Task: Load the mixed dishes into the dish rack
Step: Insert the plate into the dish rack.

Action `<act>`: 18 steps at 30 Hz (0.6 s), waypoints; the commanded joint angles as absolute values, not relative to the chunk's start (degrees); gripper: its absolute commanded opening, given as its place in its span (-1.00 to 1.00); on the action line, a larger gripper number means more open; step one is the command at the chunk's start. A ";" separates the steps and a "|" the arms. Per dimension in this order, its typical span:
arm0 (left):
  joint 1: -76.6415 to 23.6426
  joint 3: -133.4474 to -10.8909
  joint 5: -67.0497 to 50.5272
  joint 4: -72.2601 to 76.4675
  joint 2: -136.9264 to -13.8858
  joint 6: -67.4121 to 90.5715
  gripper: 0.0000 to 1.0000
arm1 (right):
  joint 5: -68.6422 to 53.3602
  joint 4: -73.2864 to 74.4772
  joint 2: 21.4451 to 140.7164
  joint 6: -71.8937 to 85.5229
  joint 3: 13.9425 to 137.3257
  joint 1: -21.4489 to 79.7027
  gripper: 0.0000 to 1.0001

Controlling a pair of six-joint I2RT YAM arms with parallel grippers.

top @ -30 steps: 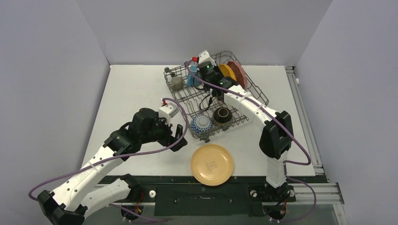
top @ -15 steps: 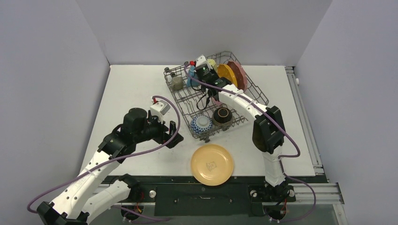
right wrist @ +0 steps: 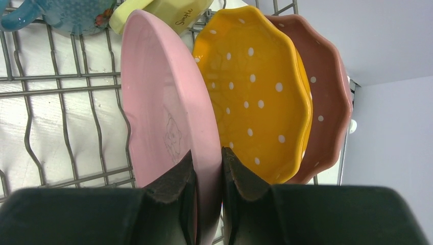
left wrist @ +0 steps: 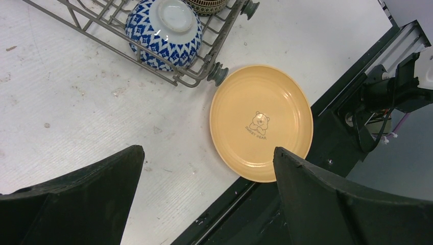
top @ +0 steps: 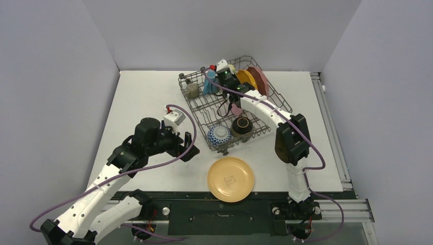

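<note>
The dish rack (top: 197, 110) stands at the back middle of the table. My right gripper (right wrist: 207, 153) is shut on the rim of a pink plate (right wrist: 163, 102), held upright inside the rack next to an orange dotted plate (right wrist: 255, 87) and a dark red plate (right wrist: 327, 102). A yellow mug (right wrist: 163, 13) and a blue mug (right wrist: 76, 15) sit just beyond. My left gripper (top: 190, 147) hangs open and empty over the table, left of a tan plate (top: 231, 178) that lies flat near the front edge. In the left wrist view the left gripper (left wrist: 208, 149) has the tan plate (left wrist: 261, 122) ahead.
A blue-white bowl (top: 218, 134) and a dark brown bowl (top: 241, 125) lie in the rack's near corner. A small grey-olive mug (top: 193, 90) stands at its far left. The table's black front rail (left wrist: 255, 204) runs along the near side of the tan plate.
The left arm has drawn back a little to the left, still open. The right gripper has shifted slightly inside the rack with the pink plate in it.
</note>
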State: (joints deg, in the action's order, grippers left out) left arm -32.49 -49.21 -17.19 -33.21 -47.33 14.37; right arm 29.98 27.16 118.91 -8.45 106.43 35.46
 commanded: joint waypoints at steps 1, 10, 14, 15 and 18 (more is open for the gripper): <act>-31.87 -49.55 -18.07 -30.43 -47.49 13.89 0.93 | 28.96 24.21 120.47 -8.35 109.72 34.81 -1.00; -31.51 -49.48 -18.30 -30.40 -47.75 13.89 0.93 | 30.28 24.91 122.84 -7.13 112.20 34.80 -0.52; -31.30 -49.48 -18.28 -30.34 -47.81 13.89 0.93 | 30.78 24.88 122.83 -6.55 112.68 34.80 -0.33; -31.25 -49.48 -18.28 -30.37 -47.81 13.89 0.93 | 30.95 24.88 122.81 -6.49 112.96 34.80 -0.29; -31.20 -49.49 -18.29 -30.31 -47.77 13.89 0.93 | 31.52 24.80 122.43 -5.97 113.37 34.87 -0.15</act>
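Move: The right hand grips the upper rim of the pink plate, already down among the rack's tines below it; the plate's middle is about 4 cm ahead, 1 left and 7 below. From that hand the orange plates stand some 6 cm ahead and 6 right, the yellow mug 13 ahead and 3 left, the blue mug 8 ahead and 11 left. For the left hand, the pink plate lies about 22 cm ahead and 17 right, lower down. Still pinching the pink plate's rim, the right hand nudges it forward and a little left, towards the mugs, sinking slightly, about 2 cm in all with the wrist steady. Partway along the fingers begin to open to let go, ending a bit over a third open, with the right-hand finger clear of the plate and the left-hand one still close against its inner face. ##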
